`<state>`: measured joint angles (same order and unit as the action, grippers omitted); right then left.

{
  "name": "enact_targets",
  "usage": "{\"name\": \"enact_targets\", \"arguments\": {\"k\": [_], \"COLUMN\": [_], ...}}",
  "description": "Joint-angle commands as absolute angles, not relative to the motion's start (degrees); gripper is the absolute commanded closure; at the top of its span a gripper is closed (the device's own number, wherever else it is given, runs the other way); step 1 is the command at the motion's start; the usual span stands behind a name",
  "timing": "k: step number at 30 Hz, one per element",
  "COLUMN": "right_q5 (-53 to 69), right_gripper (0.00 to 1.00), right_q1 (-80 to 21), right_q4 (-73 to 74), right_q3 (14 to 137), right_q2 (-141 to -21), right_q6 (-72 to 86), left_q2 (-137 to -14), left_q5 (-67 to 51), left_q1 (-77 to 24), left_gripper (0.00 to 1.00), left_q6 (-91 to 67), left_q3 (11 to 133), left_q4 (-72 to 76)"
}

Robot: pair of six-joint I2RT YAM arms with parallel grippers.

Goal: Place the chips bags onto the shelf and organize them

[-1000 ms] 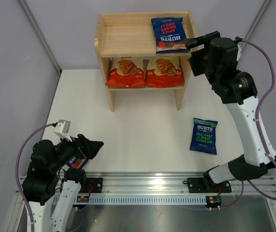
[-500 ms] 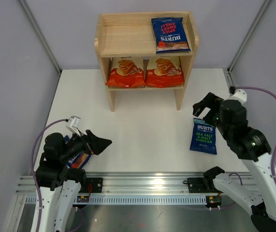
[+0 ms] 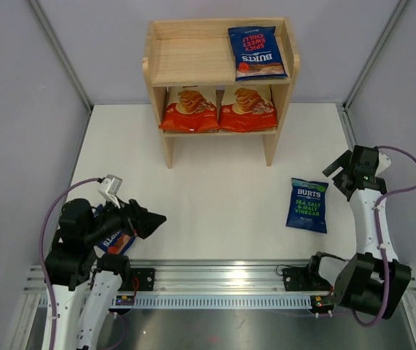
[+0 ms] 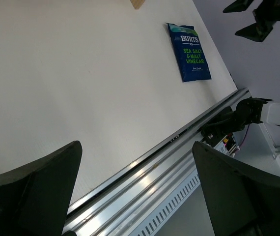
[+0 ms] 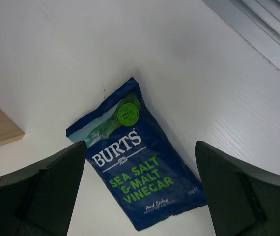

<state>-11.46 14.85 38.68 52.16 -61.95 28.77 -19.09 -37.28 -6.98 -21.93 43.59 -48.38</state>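
The wooden shelf stands at the back. One red-accented Burts bag lies on the right of its top tier. Two Cassava Chips bags sit side by side on its lower tier. The green-lettered Burts bag lies flat on the table; it also shows in the right wrist view and the left wrist view. My right gripper is open and empty, above and just right of that bag. My left gripper is open and empty at the near left. A second red-accented Burts bag lies mostly hidden under my left arm.
A metal rail runs along the table's near edge and shows between my left fingers. Grey walls close in the left, right and back. The left half of the shelf's top tier is bare wood.
My right arm has swung down from the shelf's top tier to the right side of the table, over the green-lettered bag. My left arm has shifted slightly.
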Motion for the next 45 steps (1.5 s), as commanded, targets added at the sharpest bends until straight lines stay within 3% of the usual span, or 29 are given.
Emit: {"name": "enact_targets", "arguments": {"k": [1, 7, 15, 25, 31, 38, 45], "right_q5": [-6.69, 8.86, 20.38, 18.54, 19.42, 20.21, 21.71], "right_gripper": [0.01, 0.01, 0.01, 0.1, 0.3, 0.66, 0.84], "right_q1": [17.74, 25.3, 26.45, 26.63, 25.66, 25.31, 24.61], "right_q4": [24.2, 21.0, 18.63, 23.73, 23.91, 23.64, 23.2], "right_q3": [47.05, 47.28, 45.0, 48.25, 48.08, 47.82, 47.02], "right_q2": [-63.45, -72.85, -79.79, -86.83, -88.77, -88.42, -81.84], "right_q6": [26.37, 22.51, 18.02, 14.33, 13.97, 14.33, 16.34], "left_q2": [-17.5, -15.91, -15.21, -14.68, -14.76, -15.21, -16.26], "left_q5": [-40.95, -41.66, -41.92, -40.34, -39.55, -39.38, -38.41], "left_q1": [-7.38, -8.78, -13.62, -15.99, -16.35, -16.35, -16.35], "left_gripper": [0.01, 0.01, 0.01, 0.01, 0.01, 0.01, 0.01], "left_q6": [-20.3, -20.13, -19.07, -17.93, -17.84, -18.02, -19.33], "left_q3": [45.36, 44.74, 48.69, 49.48, 49.04, 50.54, 49.66], "left_q4": [-47.12, -45.88, -48.16, -49.22, -48.78, -49.39, -47.73]}}
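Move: The blue Burts sea salt bag lies flat, its middle roughly 6 cm to the right hand's left, about 1 cm nearer the base and 13 cm below. Beyond it, the foot of the shelf's right leg is some 13 cm ahead of that hand and 19 cm to its left; the table's side rail runs level with the hand, around 15 cm to its right. From the left hand, the bag is some 13 cm ahead, 45 cm right and 22 cm lower. Down about 13 cm, with a small drift forward and left, the open right hand drops to the bag's right side, rolling its left side up some 20 degrees and turning counter-clockwise. There its fingers close and pinch that side beside the BURTS lettering, then rise a centimetre or so. The left hand, open and empty, draws back and slightly up. ##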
